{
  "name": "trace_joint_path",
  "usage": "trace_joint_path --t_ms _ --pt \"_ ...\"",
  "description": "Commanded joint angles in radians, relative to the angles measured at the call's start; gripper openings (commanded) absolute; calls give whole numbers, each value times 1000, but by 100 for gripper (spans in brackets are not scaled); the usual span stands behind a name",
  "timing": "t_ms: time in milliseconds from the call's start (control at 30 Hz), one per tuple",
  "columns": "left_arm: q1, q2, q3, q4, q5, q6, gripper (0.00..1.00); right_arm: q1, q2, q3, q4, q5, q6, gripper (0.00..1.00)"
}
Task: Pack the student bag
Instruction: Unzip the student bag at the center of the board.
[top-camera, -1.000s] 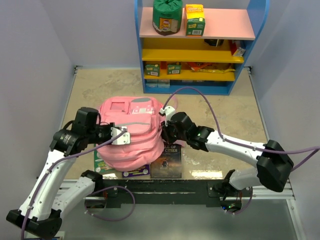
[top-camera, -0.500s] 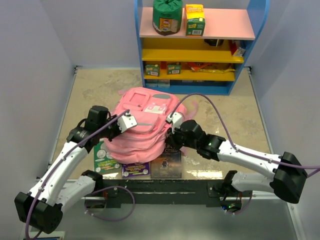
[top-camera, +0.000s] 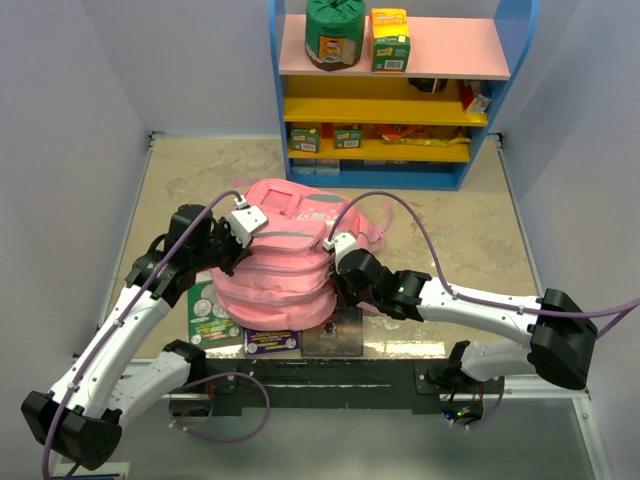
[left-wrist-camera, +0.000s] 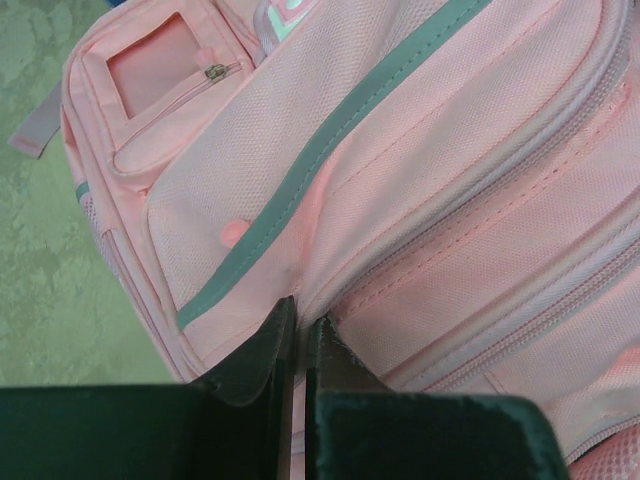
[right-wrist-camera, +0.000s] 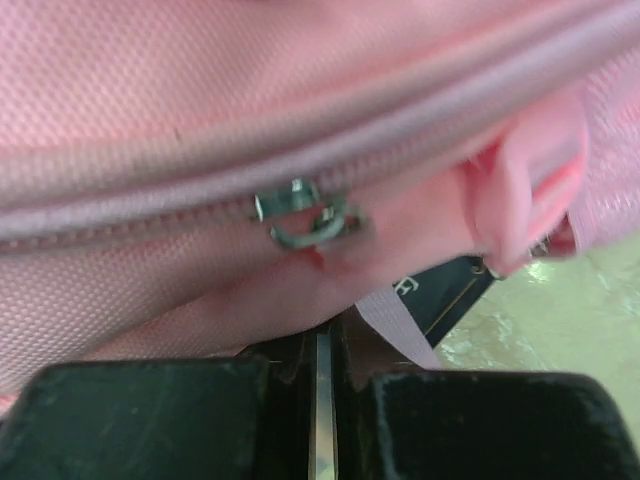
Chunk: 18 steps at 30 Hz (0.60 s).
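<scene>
The student bag, a soft pink backpack with a grey stripe, sits bunched at the table's middle on top of some books. My left gripper is at its left side, shut on a fold of pink fabric beside the grey stripe; the pinch shows in the left wrist view. My right gripper is at the bag's right side, shut on pink fabric just below a closed zip. The metal zip pull lies right above the jaws. The bag's zips look closed.
A green book, a purple one and a dark one stick out from under the bag near the front edge. A blue and yellow shelf with boxes stands at the back. Side walls close in the table.
Both grippers kept their hold while the bag shifted away from me and bunched up taller. The left gripper went farther back; the right one swung out, then back.
</scene>
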Motion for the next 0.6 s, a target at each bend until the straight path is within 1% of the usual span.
trace_joint_path --t_ms 0,100,133,167,200,233,267,300,367,433,533,567 --pt "3 -61 53 181 -126 -200 0 34 17 114 -79 156 133 0" --pt "3 -67 49 195 -207 -208 0 163 -19 154 -23 165 163 0" --pt "3 -68 52 195 -218 -191 0 239 -37 163 -6 178 158 0" --pt "3 -67 56 195 -231 -184 0 261 -58 163 14 166 154 0" --pt "1 -67 56 192 -251 -178 0 265 -97 150 28 142 135 0" --pt "3 -68 54 190 -255 -164 0 266 -108 145 -5 161 143 2" --pt "3 -74 48 192 -260 -159 0 262 -117 146 -68 248 167 3" --pt "3 -79 43 193 -257 -156 0 255 -125 143 -132 263 193 3" --pt "0 -90 28 199 -255 -145 0 258 -143 153 -118 229 186 0" --pt "0 -90 25 205 -258 -154 0 272 -139 156 -38 188 180 0" --pt "3 -87 43 207 -252 -156 0 291 -80 197 -27 159 175 0" --pt "3 -84 52 202 -249 -154 0 292 -27 237 -41 159 176 0"
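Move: At the bag's right side, the right hand already pinches a zipper pull, with the student bag's middle some 10 cm to its left, 8 cm ahead and slightly lower. The black book lies about 6 cm back, 2 cm left and 9 cm below; the purple book is level with the black one but roughly 15 cm left of the hand. From the left hand, already gripping the bag's upper left seam, the bag's middle is about 13 cm right, 2 cm ahead and 12 cm below. Pulling the pinched zipper pull, the right hand sweeps back towards its base and left while rising, then goes on mostly upward, some 7 cm up, 5 cm back and 3 cm left in all. The left hand keeps its grip on the seam, easing about 2 cm left and 2 cm up while turning some 10 degrees counter-clockwise. Both grippers stay shut. ##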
